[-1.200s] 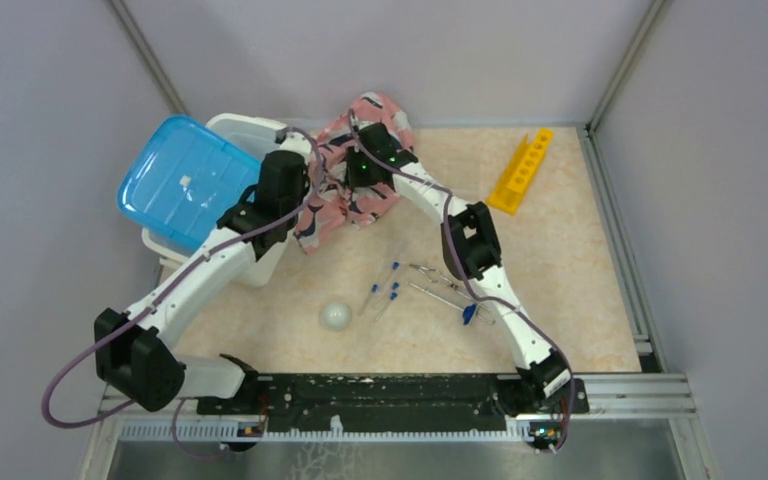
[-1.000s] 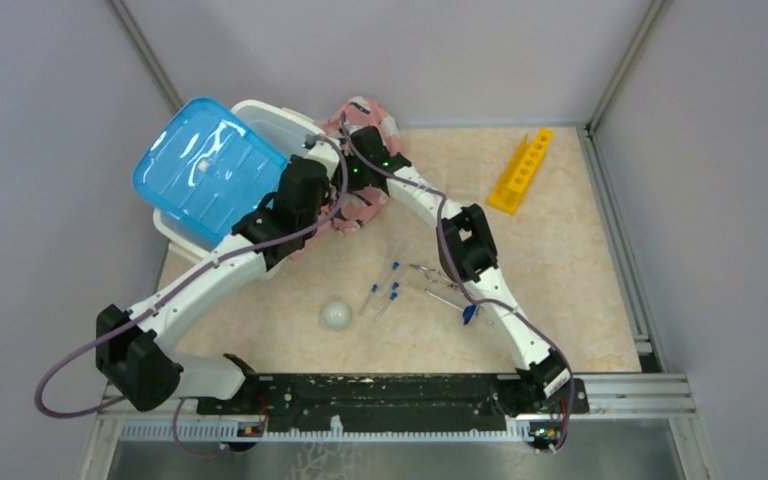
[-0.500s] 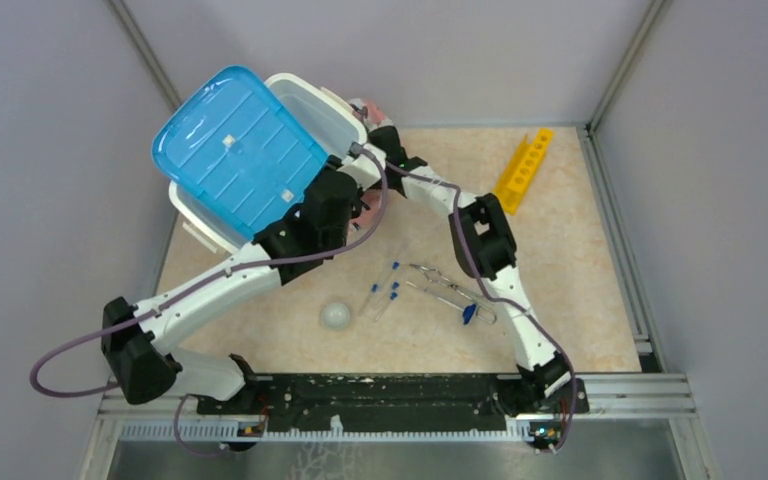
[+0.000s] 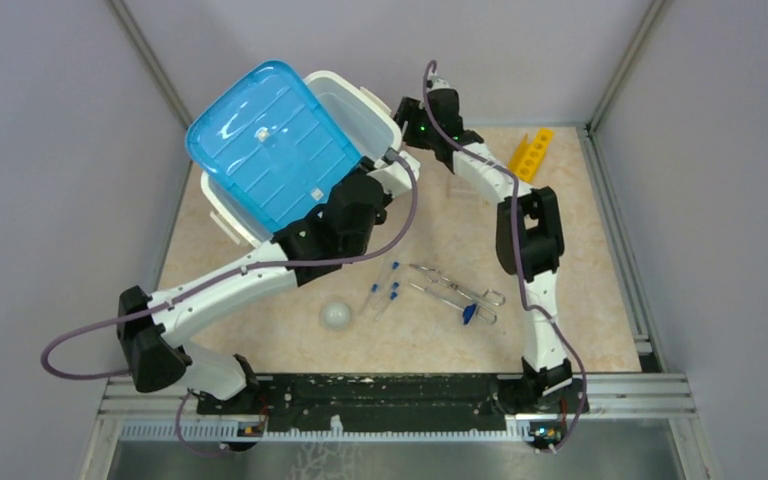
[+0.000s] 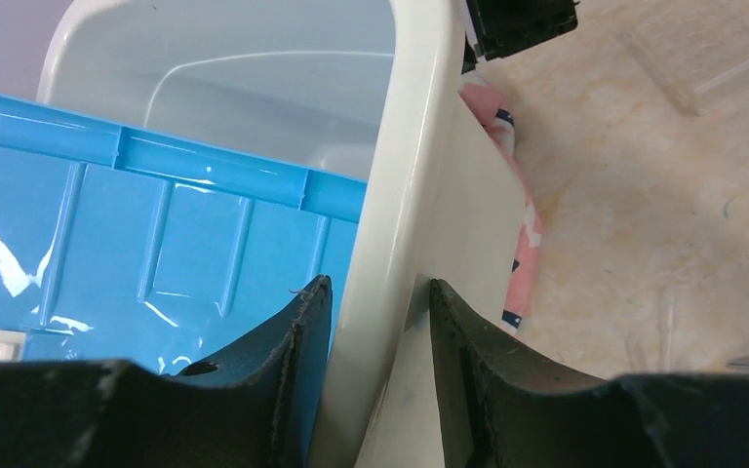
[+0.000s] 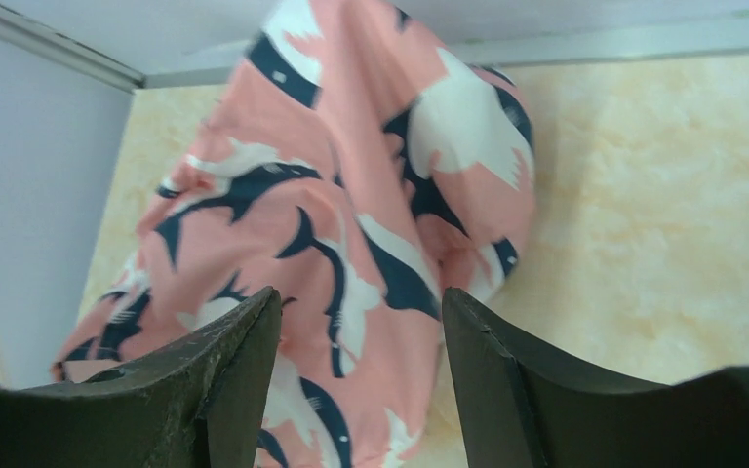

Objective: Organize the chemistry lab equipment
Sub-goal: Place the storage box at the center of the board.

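Observation:
Several thin blue-capped tubes (image 4: 386, 285), silver tongs (image 4: 452, 290) and a whitish ball (image 4: 336, 316) lie on the table in front of the arms. The yellow holed rack (image 4: 526, 160) lies at the back right. My left gripper (image 4: 388, 166) (image 5: 375, 302) is shut on the rim of the white bin (image 4: 348, 92) (image 5: 405, 146), one finger inside against the blue lid (image 5: 156, 234) and one outside. My right gripper (image 4: 410, 108) (image 6: 361, 302) hangs open at the back over the pink whale-patterned cloth (image 6: 351, 195), not gripping it.
The blue lid (image 4: 272, 138) lies askew across the tilted bin at the back left. The cloth (image 5: 519, 195) is rumpled on the table beneath the raised bin, hidden in the top view. Grey walls close in the back and both sides.
My right gripper opened, let go of the cloth and rose toward the back wall. My left arm swung the bin and lid toward the back right, covering the cloth from above.

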`<state>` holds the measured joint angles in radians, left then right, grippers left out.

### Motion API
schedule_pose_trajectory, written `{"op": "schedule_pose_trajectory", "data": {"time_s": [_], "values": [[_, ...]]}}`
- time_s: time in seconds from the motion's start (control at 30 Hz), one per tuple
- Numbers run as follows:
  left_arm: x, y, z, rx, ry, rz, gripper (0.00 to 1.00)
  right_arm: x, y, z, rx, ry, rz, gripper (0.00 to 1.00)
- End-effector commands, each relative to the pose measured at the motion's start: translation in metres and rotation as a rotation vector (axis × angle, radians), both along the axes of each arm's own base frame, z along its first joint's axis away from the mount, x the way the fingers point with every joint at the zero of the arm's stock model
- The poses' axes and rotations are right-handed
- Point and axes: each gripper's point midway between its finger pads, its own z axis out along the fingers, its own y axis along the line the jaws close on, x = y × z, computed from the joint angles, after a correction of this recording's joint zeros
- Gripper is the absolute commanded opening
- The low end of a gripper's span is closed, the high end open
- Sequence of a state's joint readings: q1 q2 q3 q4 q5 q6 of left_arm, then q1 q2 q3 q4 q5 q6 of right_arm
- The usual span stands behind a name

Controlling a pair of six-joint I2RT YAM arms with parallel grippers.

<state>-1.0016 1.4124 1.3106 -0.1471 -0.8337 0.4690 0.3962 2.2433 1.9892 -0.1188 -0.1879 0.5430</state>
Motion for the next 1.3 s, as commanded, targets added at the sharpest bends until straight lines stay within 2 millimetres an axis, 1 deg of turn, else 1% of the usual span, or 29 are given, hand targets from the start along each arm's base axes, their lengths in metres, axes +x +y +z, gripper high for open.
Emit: {"op": "schedule_pose_trajectory", "data": {"time_s": [0.0,0.13,0.27,0.33,0.47,0.57,0.73,0.9,1.03,1.17,1.27], "values": [[-0.001,-0.03,0.018,0.032,-0.018,-0.102,0.0,0.004,-0.028,-0.011,-0.035,0.005,-0.072,0.62],[0.002,-0.058,0.005,0.067,0.012,-0.19,0.0,0.011,-0.05,-0.028,-0.095,0.024,-0.112,0.61],[0.006,-0.08,-0.006,0.096,0.026,-0.263,0.0,0.013,-0.07,-0.036,-0.179,0.017,-0.15,0.62],[0.007,-0.09,-0.012,0.117,0.034,-0.303,0.0,0.013,-0.081,-0.038,-0.236,0.012,-0.168,0.66],[0.01,-0.107,-0.021,0.145,0.044,-0.361,0.0,0.014,-0.112,-0.047,-0.346,0.039,-0.229,0.72],[0.014,-0.116,-0.021,0.149,0.038,-0.385,0.0,0.011,-0.131,-0.052,-0.409,0.055,-0.256,0.74],[0.021,-0.122,-0.022,0.133,0.041,-0.418,0.0,0.008,-0.15,-0.052,-0.508,0.049,-0.284,0.8],[0.023,-0.125,-0.027,0.139,0.044,-0.44,0.0,0.004,-0.165,-0.057,-0.568,0.071,-0.296,0.82],[0.023,-0.118,-0.024,0.135,0.036,-0.433,0.0,0.003,-0.171,-0.061,-0.611,0.078,-0.29,0.85],[0.019,-0.107,-0.015,0.113,0.021,-0.432,0.0,0.002,-0.179,-0.066,-0.656,0.091,-0.303,0.86],[0.016,-0.101,-0.013,0.104,0.015,-0.437,0.0,0.001,-0.184,-0.072,-0.679,0.107,-0.315,0.86]]}}
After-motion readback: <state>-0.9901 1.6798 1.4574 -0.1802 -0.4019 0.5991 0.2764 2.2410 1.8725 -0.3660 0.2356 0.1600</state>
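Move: The left hand grips the storage box's rim; the centre of the board lies some 6 cm right, about 2 cm ahead and 30 cm below. From this hand the pink cloth is about 8 cm ahead, 15 left; the clear rack 13 ahead, 23 right. From the right hand, the clear rack is some 9 cm back, 16 right and 18 below; the yellow rack 5 back, 30 right. Left carries the gripped box 11 cm right, 7 down, yawing clockwise; right swings 17 cm right towards the clear rack, opening. ##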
